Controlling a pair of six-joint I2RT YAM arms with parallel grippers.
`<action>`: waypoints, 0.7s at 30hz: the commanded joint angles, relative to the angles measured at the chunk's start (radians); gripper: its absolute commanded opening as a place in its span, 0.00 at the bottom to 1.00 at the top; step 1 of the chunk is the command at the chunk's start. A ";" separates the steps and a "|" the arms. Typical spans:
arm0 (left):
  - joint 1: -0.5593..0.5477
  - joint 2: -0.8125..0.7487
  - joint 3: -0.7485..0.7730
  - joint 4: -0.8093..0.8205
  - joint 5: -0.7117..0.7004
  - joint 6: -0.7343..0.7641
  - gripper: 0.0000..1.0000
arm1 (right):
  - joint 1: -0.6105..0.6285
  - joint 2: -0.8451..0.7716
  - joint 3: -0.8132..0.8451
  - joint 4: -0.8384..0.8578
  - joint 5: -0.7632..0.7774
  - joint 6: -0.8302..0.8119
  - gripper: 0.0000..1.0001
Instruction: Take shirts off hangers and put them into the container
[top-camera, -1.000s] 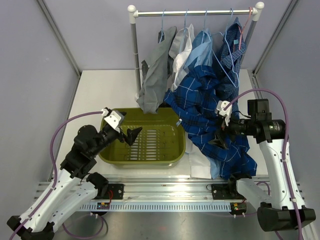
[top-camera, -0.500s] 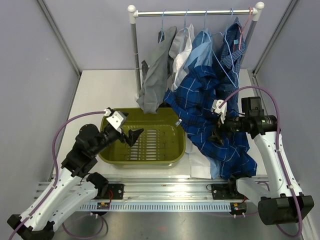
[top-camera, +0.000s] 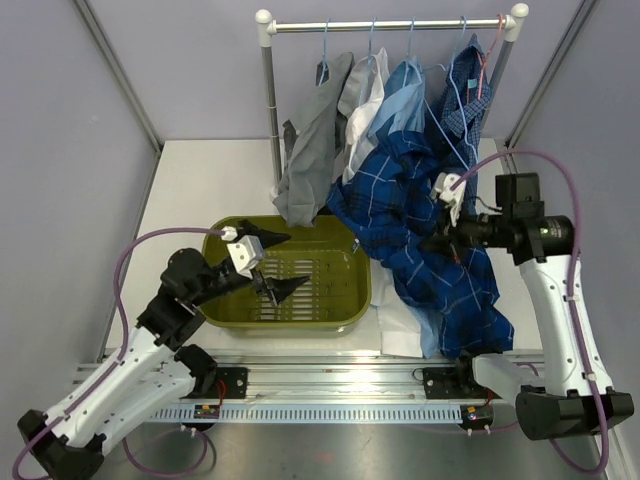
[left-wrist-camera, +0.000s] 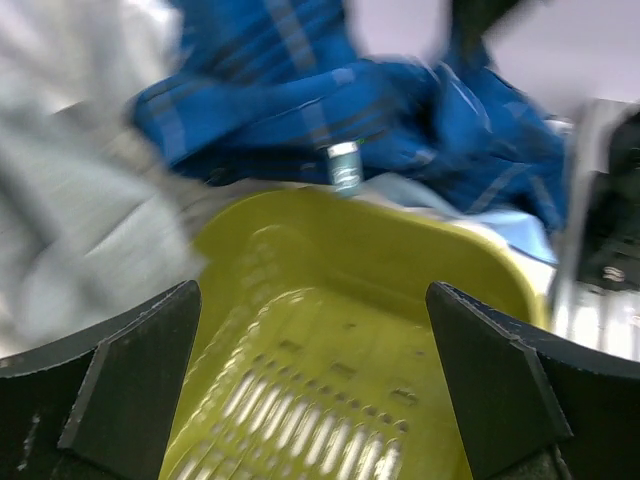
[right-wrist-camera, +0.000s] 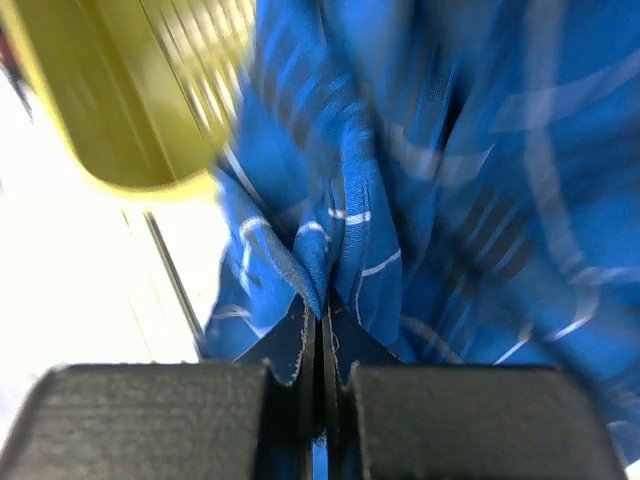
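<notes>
The dark blue windowpane-check shirt (top-camera: 425, 240) hangs off the rail and drapes onto the table right of the olive-green container (top-camera: 345, 312). My right gripper (top-camera: 433, 243) is shut on a fold of it, and the right wrist view shows the cloth (right-wrist-camera: 450, 200) pinched between the closed fingers of that gripper (right-wrist-camera: 322, 320). Grey (top-camera: 310, 150), white (top-camera: 365, 95), light blue (top-camera: 402, 100) and navy small-check (top-camera: 465, 95) shirts hang on hangers (top-camera: 325, 50). My left gripper (top-camera: 282, 262) is open above the container's slotted bottom (left-wrist-camera: 330, 400), holding nothing.
A silver rail (top-camera: 390, 25) with white knobs stands at the back on a post (top-camera: 270, 110). White and pale blue cloth (top-camera: 405, 330) lies on the table under the checked shirt. Grey walls close in both sides.
My right gripper has shut on the windowpane-check shirt and moved slightly up and toward the rail. My left arm has reached forward over the container with its open gripper turned.
</notes>
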 joint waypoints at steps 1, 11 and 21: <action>-0.099 0.069 0.069 0.199 0.099 0.004 0.99 | 0.006 0.010 0.261 -0.064 -0.221 0.123 0.00; -0.360 0.518 0.507 0.279 0.014 0.116 0.99 | 0.006 0.043 0.575 0.259 -0.551 0.577 0.00; -0.481 0.862 0.808 0.441 0.212 0.000 0.99 | 0.006 0.058 0.644 0.404 -0.437 0.731 0.00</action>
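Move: The dark blue shirt is already pinched in my shut right hand; its middle lies some 5 cm ahead and about 10 cm below that hand. From my empty, open left hand, the shirt is about 26 cm to the right, 8 cm ahead and 15 cm lower. The container sits some 20 cm below my left hand, its middle 6 cm ahead and 2 cm left; the grey shirt hangs about 20 cm ahead of that hand, 3 cm right and some 5 cm higher. Keeping the dark blue shirt pinched, I pull my right hand steeply up about 25 cm, drawing slightly back and left while its fingers swing from slanting down to nearly level. My left hand sweeps right some 22 cm from over the container, rising about 14 cm along the way and turning clockwise some 30 degrees, fingers wide open, until they straddle the hanging cloth just below my right hand. ##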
